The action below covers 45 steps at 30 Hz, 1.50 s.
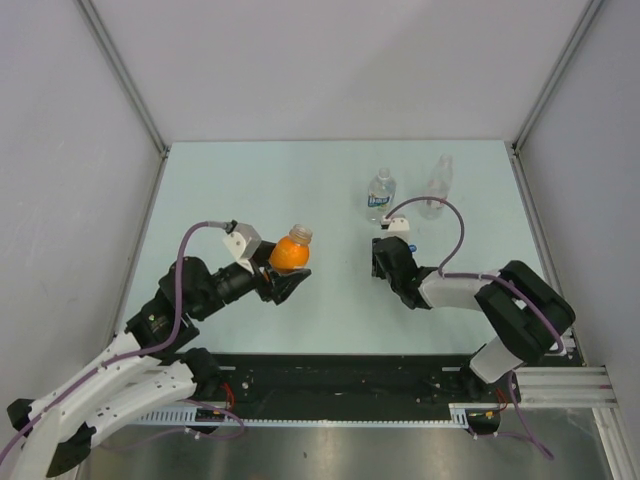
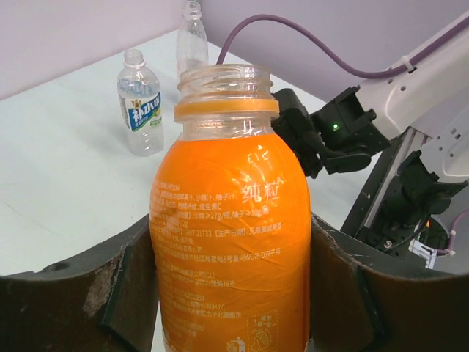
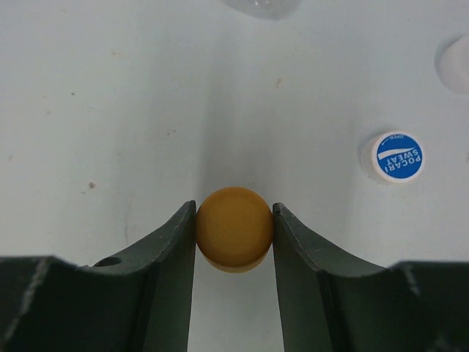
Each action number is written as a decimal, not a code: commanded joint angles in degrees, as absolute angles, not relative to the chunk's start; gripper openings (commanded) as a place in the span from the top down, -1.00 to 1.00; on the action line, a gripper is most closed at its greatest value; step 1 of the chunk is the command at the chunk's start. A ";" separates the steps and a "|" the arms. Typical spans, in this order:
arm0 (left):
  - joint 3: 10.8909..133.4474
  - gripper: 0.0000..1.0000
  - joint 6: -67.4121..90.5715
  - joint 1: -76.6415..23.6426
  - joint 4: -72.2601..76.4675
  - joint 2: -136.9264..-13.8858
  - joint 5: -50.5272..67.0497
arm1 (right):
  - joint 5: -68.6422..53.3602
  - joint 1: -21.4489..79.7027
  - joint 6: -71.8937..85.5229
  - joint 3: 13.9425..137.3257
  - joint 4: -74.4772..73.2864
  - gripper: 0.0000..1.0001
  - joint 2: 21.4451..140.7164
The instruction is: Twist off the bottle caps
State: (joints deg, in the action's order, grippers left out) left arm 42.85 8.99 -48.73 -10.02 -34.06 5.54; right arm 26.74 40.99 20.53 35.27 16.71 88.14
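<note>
My left gripper [image 1: 285, 275] is shut on the squat orange bottle [image 1: 291, 252], holding it upright above the table. The jaws press its label on both sides [image 2: 229, 242]. Its clear threaded neck [image 2: 225, 81] is bare. My right gripper [image 1: 385, 262] is shut on the orange cap [image 3: 234, 224], pinched between both fingers just above the table. A white cap with a blue mark [image 3: 396, 156] lies flat to its right. The edge of a plain whitish cap [image 3: 458, 62] shows further back. The blue-label bottle [image 1: 381, 192] and the slim clear bottle [image 1: 437, 185] stand upright behind, with no cap on either neck.
The pale green table [image 1: 250, 190] is bounded by grey walls at the back and sides. The right arm's black wrist [image 2: 330, 132] and purple cable [image 1: 445, 215] sit close to the right of the orange bottle. The arm bases line the near edge.
</note>
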 commanded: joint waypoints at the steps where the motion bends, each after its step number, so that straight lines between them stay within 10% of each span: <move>1: 42.54 1.00 7.56 -48.43 -8.88 -33.40 4.66 | 28.57 40.78 23.73 37.00 21.53 1.00 91.93; 8: 42.10 1.00 7.47 -48.43 -8.26 -34.19 5.10 | 27.95 40.26 25.58 39.55 19.34 1.00 96.85; 20: 41.57 0.99 7.38 -48.43 -8.00 -34.80 4.92 | 27.07 40.16 27.86 41.04 14.51 -0.46 93.45; 36: 46.22 1.00 6.68 -48.43 -7.82 -42.26 2.90 | 28.40 53.71 25.93 60.43 -9.75 -0.58 57.49; 45: 46.23 1.00 7.47 -48.08 4.03 -45.44 26.95 | -15.10 36.92 39.46 58.36 2.46 -0.61 49.57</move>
State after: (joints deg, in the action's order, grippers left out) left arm 45.06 7.86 -48.56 -5.87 -45.80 11.64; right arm 3.36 39.77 32.60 60.38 -1.04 49.82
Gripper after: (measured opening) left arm 0.693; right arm 0.804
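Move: The right hand holds the orange cap just above the table; the bare spot it goes to is about 2 cm ahead, 1 cm left and 3 cm below. From this hand the blue cap lies some 5 cm ahead and 8 cm right, the labelled bottle about 14 cm ahead and 1 cm left, the clear bottle roughly 15 cm ahead and 13 cm right. The orange cap is some 15 cm ahead of the left hand, 21 cm right and 27 cm below. Right hand lowers the orange cap onto the table, opens, rises some 40 cm; left shifts its bottle 4 cm right. ##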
